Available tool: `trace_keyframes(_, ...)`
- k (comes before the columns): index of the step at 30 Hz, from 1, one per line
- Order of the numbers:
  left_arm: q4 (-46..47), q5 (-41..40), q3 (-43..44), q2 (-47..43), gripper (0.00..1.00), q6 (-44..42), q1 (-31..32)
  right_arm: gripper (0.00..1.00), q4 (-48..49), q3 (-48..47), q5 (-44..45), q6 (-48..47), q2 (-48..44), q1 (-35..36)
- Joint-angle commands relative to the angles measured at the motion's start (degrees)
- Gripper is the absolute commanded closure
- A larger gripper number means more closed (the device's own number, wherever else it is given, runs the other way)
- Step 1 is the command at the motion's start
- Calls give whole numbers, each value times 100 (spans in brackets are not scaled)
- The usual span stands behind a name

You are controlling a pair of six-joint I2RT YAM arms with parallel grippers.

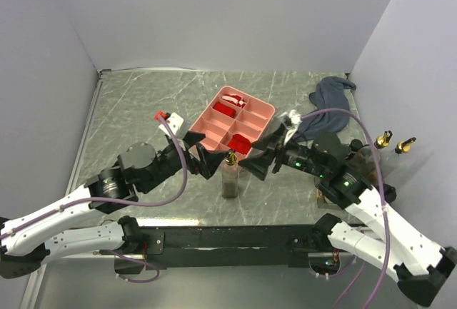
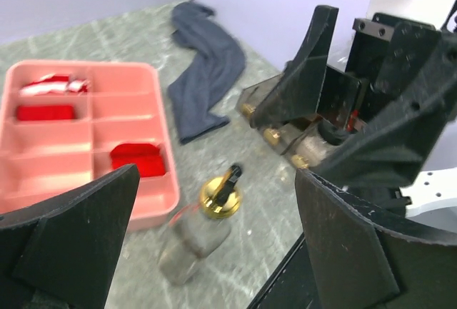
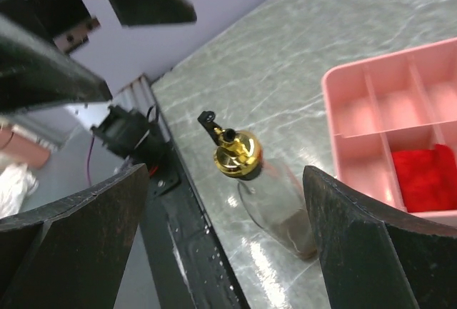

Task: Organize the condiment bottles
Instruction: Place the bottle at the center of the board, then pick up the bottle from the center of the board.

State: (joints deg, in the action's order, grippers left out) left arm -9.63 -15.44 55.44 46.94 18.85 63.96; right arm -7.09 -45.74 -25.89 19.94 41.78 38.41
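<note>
One clear condiment bottle (image 1: 230, 175) with a gold pourer spout stands upright near the table's front edge, a little brown liquid at its bottom. My left gripper (image 1: 207, 158) hovers just left of it, jaws open and empty. On the bottle's other side, my right gripper (image 1: 258, 158) is also open and empty. In the left wrist view the bottle (image 2: 207, 230) lies below and between the fingers of the left gripper (image 2: 218, 180). The right wrist view shows the bottle (image 3: 275, 198) under the right gripper (image 3: 225, 173). Neither gripper touches it. More bottles (image 1: 360, 159) stand at the right, partly hidden by the right arm.
A pink divided tray (image 1: 214, 127) holding red packets sits just behind the bottle. A blue-grey cloth (image 1: 330, 98) lies at the back right. Two gold spouts (image 1: 383, 139) show by the right wall. The black front rail (image 3: 186, 252) runs close beside the bottle.
</note>
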Motion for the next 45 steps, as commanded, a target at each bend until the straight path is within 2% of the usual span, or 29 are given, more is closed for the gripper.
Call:
trace_keyframes(1, -767, -661, 169, -413, 3, 136, 20, 4, 376, -155, 188, -394, 444, 612)
trace_keyframes(4, -1066, -1021, 2, -878, 3, 101, 20, 4, 498, -129, 601, -676, 778, 982)
trace_keyframes(10, -1445, -1901, -472, -1898, 3, 233, 20, 7, 1394, 223, 1112, -905, 1438, 1168)
trace_keyframes(16, -1498, -2165, -930, -2733, 3, 259, 28, 34, 1614, 337, 1560, -957, 1667, 1370)
trace_keyframes(17, -1481, -2165, -965, -2838, 3, 251, 28, 43, 1632, 363, 1648, -949, 1641, 1388)
trace_keyframes(19, -1445, -2165, -991, -2892, 3, 250, 28, 51, 1676, 451, 1832, -922, 1527, 1467)
trace_keyframes(20, -1463, -2156, -991, -2883, 3, 242, 28, 60, 1667, 469, 1885, -905, 1483, 1493)
trace_keyframes(22, -1577, -2112, -939, -2822, 3, 250, 28, 70, 1589, 443, 2149, -835, 1342, 1564)
trace_keyframes(23, -1612, -2095, -930, -2770, 3, 259, 28, 78, 1510, 425, 2219, -808, 1307, 1590)
trace_keyframes(25, -1630, -2094, -930, -2734, 3, 277, 28, 85, 1369, 321, 2464, -703, 1184, 1625)
trace_keyframes(27, -1612, -2051, -930, -2708, 3, 268, 28, 100, 905, 127, 2745, -615, 1166, 1634)
trace_keyframes(32, -1613, -2042, -938, -2716, 3, 286, 28, 100, -430, -559, 4335, -88, 1113, 1652)
trace_keyframes(37, -1586, -2085, -965, -2786, 3, 268, 28, 100, -1170, -954, 5864, 264, 990, 1652)
trace_keyframes(38, -1577, -2086, -974, -2813, 3, 268, 28, 100, -1241, -1007, 6485, 256, 1060, 1652)
trace_keyframes(44, -1533, -2086, -1035, -2910, 3, 286, 28, 100, -2050, -1657, 8826, 554, 1473, 1643)
trace_keyframes(45, -1525, -2094, -1035, -2892, 3, 286, 28, 100, -2120, -1736, 9508, 572, 1508, 1634)
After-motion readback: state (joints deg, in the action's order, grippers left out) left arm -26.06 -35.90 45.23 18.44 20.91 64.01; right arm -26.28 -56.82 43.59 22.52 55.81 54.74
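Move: The gold-topped bottle stands upright on the board about 7 cm left of the right gripper and 2 cm ahead of it, its middle some 16 cm below. The pink box's middle is roughly 20 cm beyond the bottle, straight ahead of it. The wire rack lies about 30 cm to the right gripper's right and 7 cm ahead. From the left gripper the bottle is about 5 cm right, 2 cm ahead and 20 cm below. Bring the open right gripper left and down about 7 cm each and pinch the bottle at its neck just under the spout. Then carry it right some 14 cm and forward, lifting slightly and turning the wrist clockwise about 50 degrees. Meanwhile draw the empty, open left gripper about 14 cm left, away from the bottle. ##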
